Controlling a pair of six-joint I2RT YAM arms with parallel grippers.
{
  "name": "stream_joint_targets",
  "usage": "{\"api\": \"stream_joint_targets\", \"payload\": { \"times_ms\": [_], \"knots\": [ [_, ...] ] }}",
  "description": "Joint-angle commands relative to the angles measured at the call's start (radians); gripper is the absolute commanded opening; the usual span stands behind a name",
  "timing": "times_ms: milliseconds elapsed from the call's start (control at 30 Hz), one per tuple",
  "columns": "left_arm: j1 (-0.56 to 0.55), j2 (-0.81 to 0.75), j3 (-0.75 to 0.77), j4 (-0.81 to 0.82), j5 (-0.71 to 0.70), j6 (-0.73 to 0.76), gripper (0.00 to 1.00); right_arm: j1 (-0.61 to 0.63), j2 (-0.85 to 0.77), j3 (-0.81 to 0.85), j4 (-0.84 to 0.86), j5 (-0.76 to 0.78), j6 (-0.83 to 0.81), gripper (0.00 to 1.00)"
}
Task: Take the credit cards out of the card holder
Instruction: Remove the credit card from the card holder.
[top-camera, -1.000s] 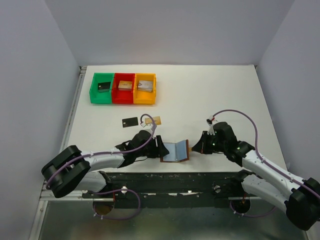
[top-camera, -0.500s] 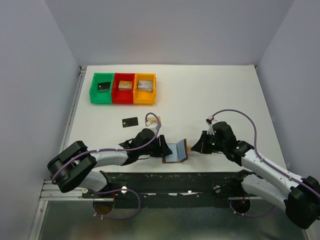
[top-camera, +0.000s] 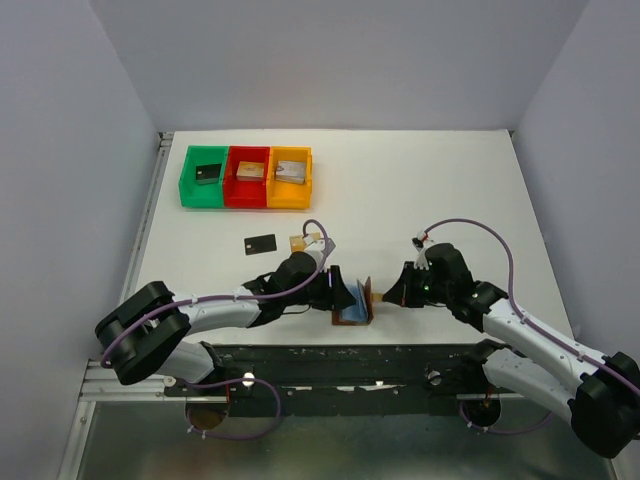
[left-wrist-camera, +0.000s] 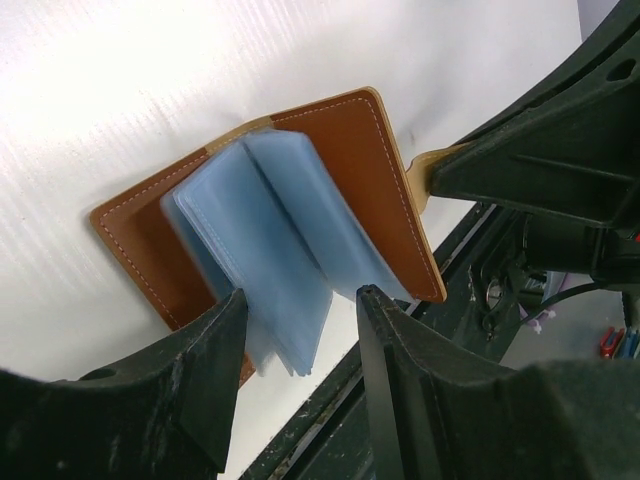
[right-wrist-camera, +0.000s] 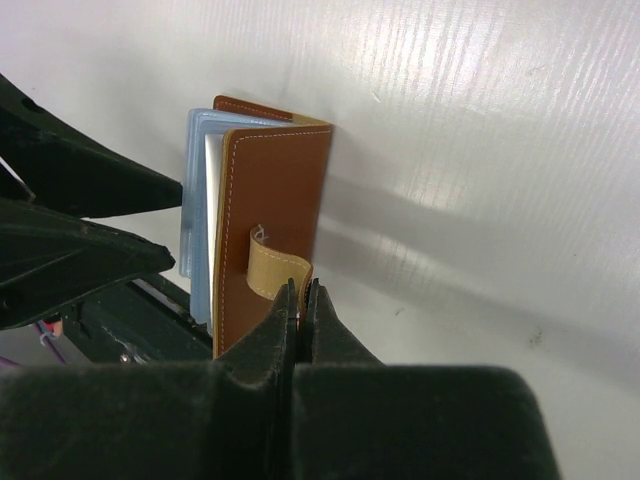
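Observation:
The brown card holder stands half folded near the table's front edge, its pale blue pockets fanned out. My left gripper is open, and the lower edge of the pocket leaves hangs between its fingers. From the other side my right gripper is shut on the holder's tan tab strap and holds that cover upright. Of the credit cards, a black one lies flat on the table behind my left arm. A gold one shows beside it, partly hidden by the cable.
Green, red and orange bins stand in a row at the back left, each with a small block inside. The table's front edge and the black rail run just below the holder.
My left gripper has moved right, up to the holder, and narrowed a little around the blue pockets. The holder's blue pockets have swung from lying open toward upright, the right cover still held by the tab.

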Motion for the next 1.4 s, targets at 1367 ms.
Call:
{"api": "stream_joint_targets", "payload": {
  "times_ms": [1367],
  "knots": [
    [-0.065, 0.146, 0.222, -0.060, 0.045, 0.074, 0.56, -0.006, 0.012, -0.004, -0.087, 0.110, 0.039, 0.00]
  ]
}}
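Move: The open card holder lies just under the left hand, its middle about 1 cm to the right, 2 cm back and 4 cm below; its half-raised right cover stands some 5 cm to the right, 1 cm back and 2 cm below. The gold card is roughly 12 cm ahead and 12 cm to the left, on the table. The right hand, already gripping the holder's tan tab, has the holder's middle about 8 cm to its left, 1 cm back and 3 cm below. Up and to the right the left hand goes first, clearing the bunched blue sleeves by rising about 3.5 cm, then on rightward towards the raised right cover while sinking a centimetre, nearly 6 cm to the right in all, fingers staying half open and the wrist turning slightly clockwise. The right hand keeps its pinch on the tan tab and eases some 1.5 cm right and as much down. ##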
